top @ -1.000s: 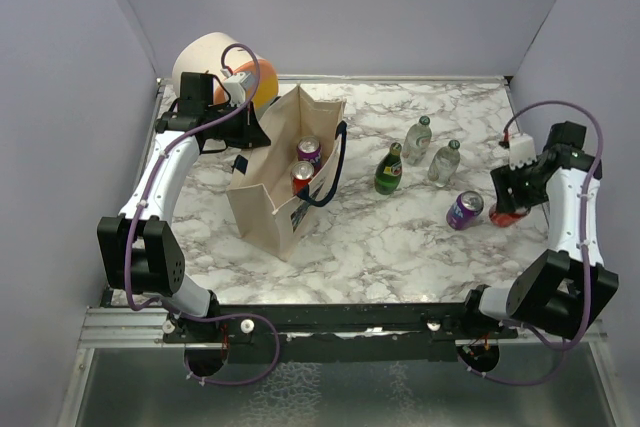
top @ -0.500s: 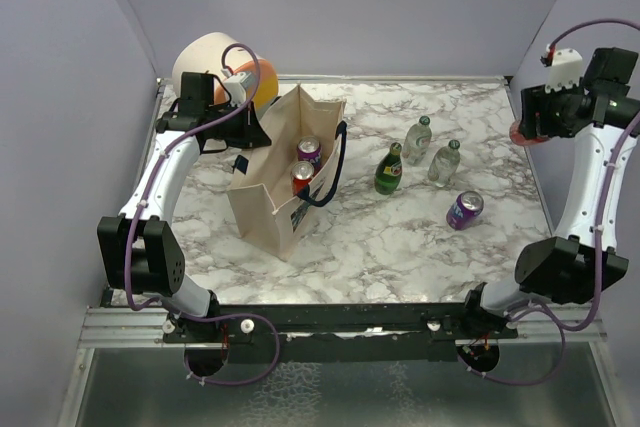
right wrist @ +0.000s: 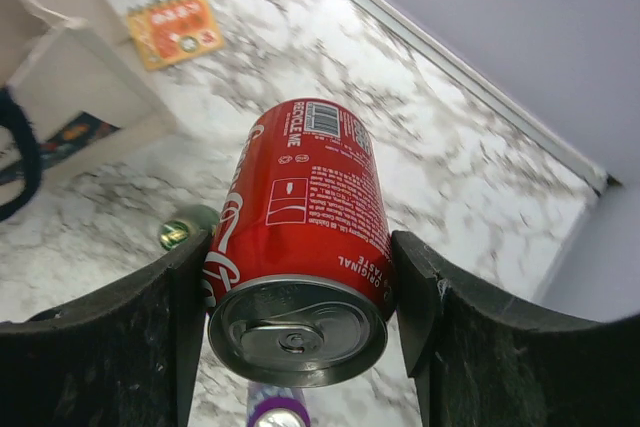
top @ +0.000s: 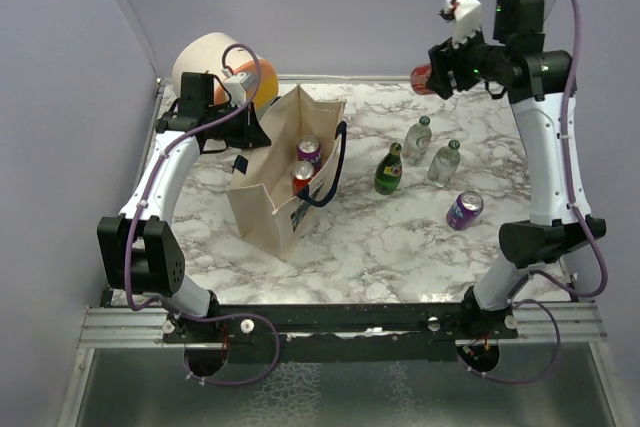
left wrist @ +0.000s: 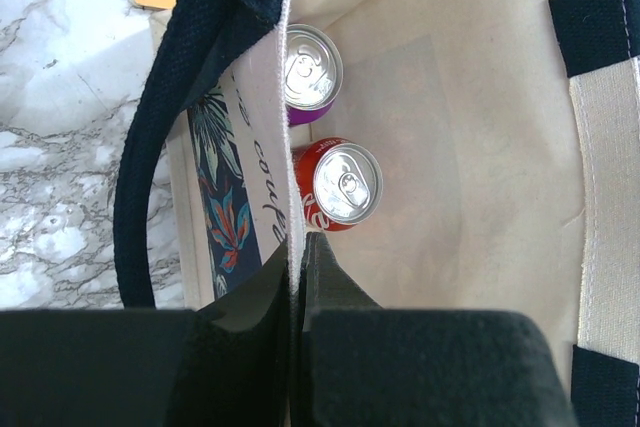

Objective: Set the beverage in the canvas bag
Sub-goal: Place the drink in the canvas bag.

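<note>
The canvas bag stands open left of centre, beige with navy handles. My left gripper is shut on the bag's rim and holds the mouth open. A purple can and a red can stand upright inside. My right gripper is raised high over the table's back right, shut on a red cola can. In the right wrist view that red cola can sits between both fingers, top end toward the camera.
A green bottle, two clear bottles and a standing purple can sit right of the bag. A cream-and-orange drum stands at the back left. A small orange notebook lies near the bag.
The right arm has lifted the red cola can off the table's right side and swung it up, back and leftward. The left arm and the bag have stayed still.
</note>
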Robot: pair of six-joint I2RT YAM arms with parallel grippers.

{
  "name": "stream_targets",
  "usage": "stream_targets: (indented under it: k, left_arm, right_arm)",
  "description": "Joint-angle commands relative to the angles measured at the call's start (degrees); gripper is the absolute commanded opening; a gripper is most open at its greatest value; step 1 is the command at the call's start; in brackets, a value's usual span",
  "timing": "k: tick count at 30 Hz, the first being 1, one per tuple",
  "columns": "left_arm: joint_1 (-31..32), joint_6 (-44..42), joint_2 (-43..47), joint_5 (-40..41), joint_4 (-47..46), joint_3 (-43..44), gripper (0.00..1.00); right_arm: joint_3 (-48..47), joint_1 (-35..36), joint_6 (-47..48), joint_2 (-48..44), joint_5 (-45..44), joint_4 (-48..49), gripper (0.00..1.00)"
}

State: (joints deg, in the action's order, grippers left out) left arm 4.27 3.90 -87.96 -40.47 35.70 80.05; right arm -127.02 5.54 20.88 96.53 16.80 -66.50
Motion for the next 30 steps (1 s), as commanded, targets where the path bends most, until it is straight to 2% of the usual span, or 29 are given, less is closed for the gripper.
stream_targets:
  k: [1,7,12,19,30]
  left_arm:
    - [0.21,-2.35,2.22,-0.69,-0.53,0.16,0.00]
    - [0.21,-2.96,3.15,-0.02,0.25,-0.39,0.00]
    - [0.21,-3.06,4.16,0.39,0.39,-1.00,0.00]
    - [0.21,-3.37,4.48,0.50,0.16,-1.15,0.00]
    - [0.21,-2.59,4.31,0.08,-0.64,-1.20,0.00]
  right_arm:
    - [-6.54,9.21,-0.46,2.76,1.72,4.16,0.01]
    - [-9.63,22.23,-0.68,5.89,0.47,8.71,0.01]
    - [-9.44,29.22,-3.13,8.10,2.64,13.04,0.01]
    - [-10.38,35.11,-5.00,12.02,5.74,14.39,0.01]
    - [-7.18,38.95,-2.78,14.58,11.50,10.28,0.01]
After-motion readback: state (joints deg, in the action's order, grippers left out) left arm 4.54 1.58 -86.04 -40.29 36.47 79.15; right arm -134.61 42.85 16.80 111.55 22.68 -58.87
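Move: The right hand already holds the drink, a red can, high up; the canvas bag's middle lies about 31 cm to its left, 7 cm back and 25 cm below. The green bottle stands 7 cm left and 3 cm back, and the far clear bottle 3 cm ahead, level sideways, both some 28 cm down. From the left hand, still gripping its rim, the bag's middle is 7 cm right, 1 cm back, 10 cm lower. Right hand swings the gripped can about 30 cm left and slightly back over the bag, turning 40 degrees counter-clockwise. ##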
